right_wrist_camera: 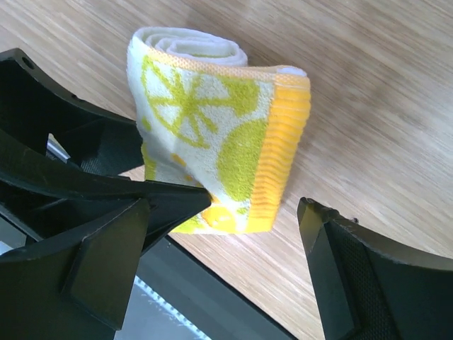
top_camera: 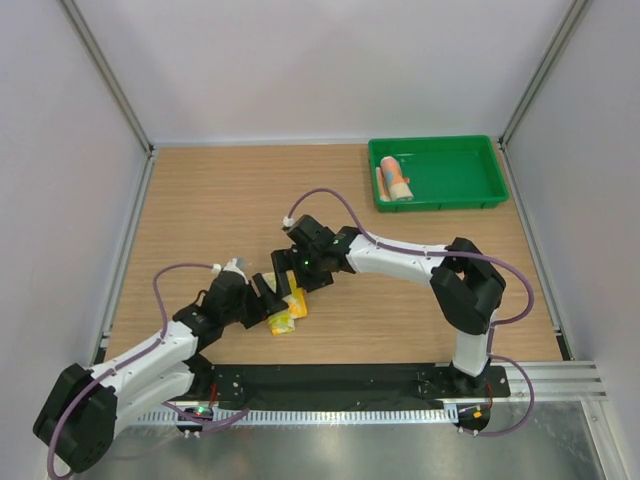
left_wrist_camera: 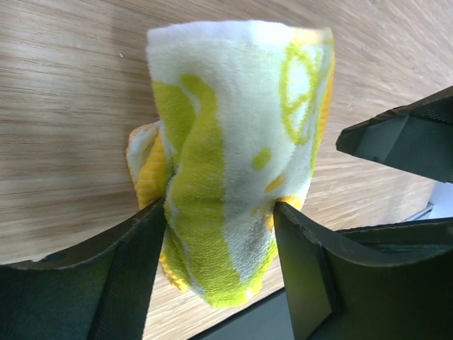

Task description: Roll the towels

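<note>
The yellow towel (top_camera: 285, 318), patterned in white and green, lies as a short roll on the wooden table near the front edge. My left gripper (top_camera: 276, 302) has the roll's near end between its fingers; in the left wrist view both pads of the left gripper (left_wrist_camera: 221, 212) press into the yellow towel (left_wrist_camera: 233, 106), which bulges above them. My right gripper (top_camera: 299, 286) hovers over the same roll from the far side. In the right wrist view the right gripper (right_wrist_camera: 255, 205) stands open around the orange-edged end of the yellow towel (right_wrist_camera: 205, 106). A second rolled towel (top_camera: 396, 182), light blue and orange-pink, lies in the green tray.
The green tray (top_camera: 450, 146) stands at the back right of the table. A black base strip (top_camera: 340, 378) runs along the table's front edge just below the roll. Grey walls close in the left, right and back sides.
</note>
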Motion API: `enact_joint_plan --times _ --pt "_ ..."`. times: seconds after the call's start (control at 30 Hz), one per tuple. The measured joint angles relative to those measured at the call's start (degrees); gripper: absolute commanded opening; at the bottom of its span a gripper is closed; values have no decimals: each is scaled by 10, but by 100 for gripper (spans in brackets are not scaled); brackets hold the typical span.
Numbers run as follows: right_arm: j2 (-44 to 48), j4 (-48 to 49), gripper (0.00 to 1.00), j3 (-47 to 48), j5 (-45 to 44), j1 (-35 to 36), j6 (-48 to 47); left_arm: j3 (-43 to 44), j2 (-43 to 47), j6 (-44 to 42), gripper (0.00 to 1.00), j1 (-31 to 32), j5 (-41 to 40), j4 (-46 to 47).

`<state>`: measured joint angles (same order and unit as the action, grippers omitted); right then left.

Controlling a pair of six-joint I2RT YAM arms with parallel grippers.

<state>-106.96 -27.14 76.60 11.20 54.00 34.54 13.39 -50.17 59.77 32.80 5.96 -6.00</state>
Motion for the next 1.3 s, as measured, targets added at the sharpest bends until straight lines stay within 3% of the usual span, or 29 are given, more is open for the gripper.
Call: enact_joint_plan --times 0.3,0.7,1.0,1.3 --pt "11 -60 93 -18 -112 -12 -4 40 47 -34 87 16 16 -69" --pt "73 -84 93 -25 -140 -30 -1 94 97 -50 89 16 1 -164" --pt "90 -79 91 -19 -114 23 -1 223 158 -65 90 16 -103 -308" --pt "-10 -87 95 65 -126 87 -3 319 213 -69 92 16 -206 -421"
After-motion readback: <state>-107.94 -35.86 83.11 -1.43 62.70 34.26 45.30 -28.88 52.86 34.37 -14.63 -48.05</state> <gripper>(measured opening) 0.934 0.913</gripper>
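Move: The yellow-green towel, loosely rolled, sits right at the left fingers, its middle about 3 cm to that hand's right, level ahead and some 2 cm below. From the right hand its middle is roughly 3 cm back, 1 cm left and 5 cm lower. The finished orange roll lies some 24 cm ahead and 23 cm to the right of the right hand, in the green bin, whose middle is about 9 cm farther right. The left fingers come free of the towel roll, spreading wide as that hand climbs about 18 cm, swings left over the later part and tips its fingers up some 20 degrees. The right hand, jaws staying wide open, first sweeps about 7 cm right and a little forward, dips and rises, then returns back and left over the towel, starting to sink at the end. ##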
